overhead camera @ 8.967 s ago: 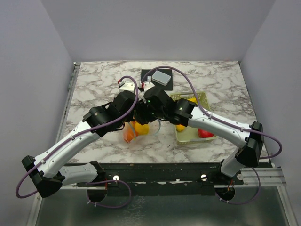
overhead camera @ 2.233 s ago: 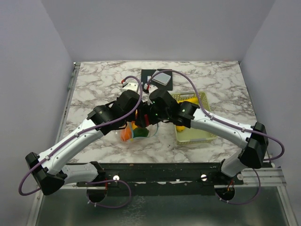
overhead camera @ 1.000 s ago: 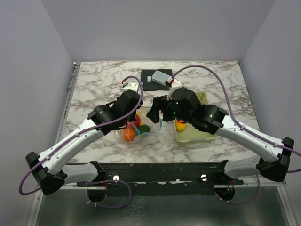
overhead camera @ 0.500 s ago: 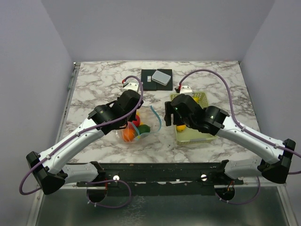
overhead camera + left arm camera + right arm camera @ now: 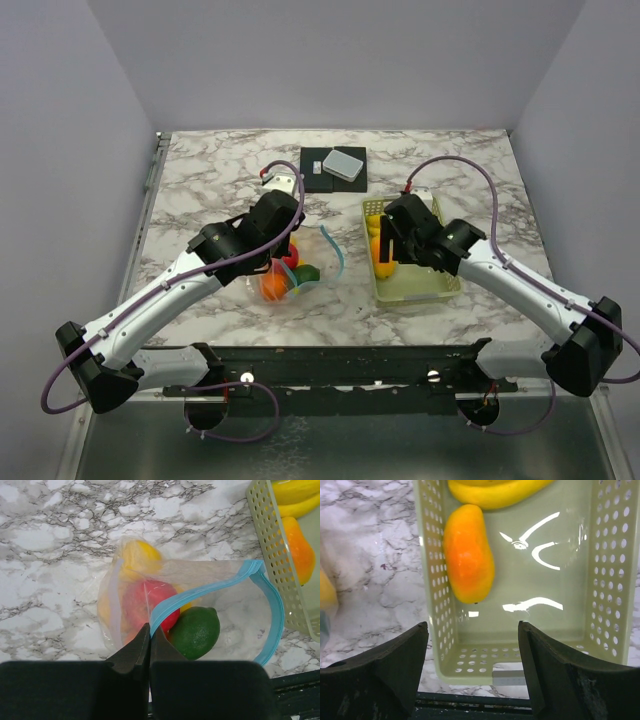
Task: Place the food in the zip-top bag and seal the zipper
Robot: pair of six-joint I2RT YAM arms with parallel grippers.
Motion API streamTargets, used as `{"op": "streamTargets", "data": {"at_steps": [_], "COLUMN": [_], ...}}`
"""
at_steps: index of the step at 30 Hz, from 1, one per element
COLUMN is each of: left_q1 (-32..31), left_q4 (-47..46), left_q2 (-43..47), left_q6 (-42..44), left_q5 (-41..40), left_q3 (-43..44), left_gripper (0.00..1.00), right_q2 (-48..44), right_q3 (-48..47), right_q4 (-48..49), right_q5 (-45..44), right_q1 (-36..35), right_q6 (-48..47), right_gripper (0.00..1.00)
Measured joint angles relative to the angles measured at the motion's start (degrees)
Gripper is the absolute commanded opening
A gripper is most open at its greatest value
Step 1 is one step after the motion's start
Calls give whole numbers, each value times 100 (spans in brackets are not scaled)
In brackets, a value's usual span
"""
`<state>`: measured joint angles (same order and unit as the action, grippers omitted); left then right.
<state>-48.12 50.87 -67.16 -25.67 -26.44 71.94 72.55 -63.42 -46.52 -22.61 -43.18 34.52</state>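
The clear zip-top bag [image 5: 225, 605] lies on the marble with its mouth open toward the basket. Inside it are a yellow lemon [image 5: 135, 555], a red apple [image 5: 150, 602], a dark green fruit [image 5: 195, 632] and an orange [image 5: 272, 287]. My left gripper [image 5: 150, 628] is shut on the light blue zipper [image 5: 210, 587] at the near lip of the mouth. My right gripper [image 5: 471, 627] hangs open over the near left corner of the basket, holding nothing. Ahead of it lie an orange fruit [image 5: 468, 552] and a yellow banana [image 5: 495, 492].
The pale yellow-green slotted basket [image 5: 425, 290] stands right of the bag, its perforated left wall [image 5: 432, 580] under my right gripper. A black mat with a grey box [image 5: 343, 163] lies at the back. The table's front edge runs just past the basket.
My right arm has swung from the bag's mouth rightward to above the basket, its jaws opening wider. The left arm and the bag have stayed put.
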Motion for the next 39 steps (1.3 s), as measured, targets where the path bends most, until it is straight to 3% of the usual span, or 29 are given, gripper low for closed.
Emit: {"op": "streamTargets", "data": {"at_steps": [16, 39], "left_q1": [0, 0], "left_q4": [28, 162], "left_q2": [-4, 44], "left_q6": [0, -24], "left_q5": [7, 4], "left_q3": [66, 68], "left_gripper": [0, 0], "right_q2": [960, 1993], "right_q3": [317, 393], "right_q4": [938, 1659], "right_q5": [1187, 1561], "right_q1": [1102, 1314], "right_q6": [-317, -463], "right_gripper": [77, 73]}}
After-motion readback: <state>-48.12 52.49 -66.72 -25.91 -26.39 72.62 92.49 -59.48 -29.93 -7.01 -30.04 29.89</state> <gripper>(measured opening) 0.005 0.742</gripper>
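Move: The right hand hangs open above the near part of the green basket. The mango lies about 6 cm ahead of it, 1 cm to its left and 13 cm below. The bananas lie some 8 cm beyond the mango and 1 cm to its right. The filled zip-top bag stands roughly 22 cm to this hand's left, 1 cm ahead. From the left hand, the mango is about 9 cm ahead, 25 cm to the right and 20 cm lower. Down into the basket goes the open right hand, sinking about 11 cm and reaching some 5 cm forward to the mango, tipping its fingers about 10 degrees steeper on the way, until they stand on either side of it, still open. The left hand stays in place, its shut fingers keeping their pinch on the bag's blue zipper rim. ##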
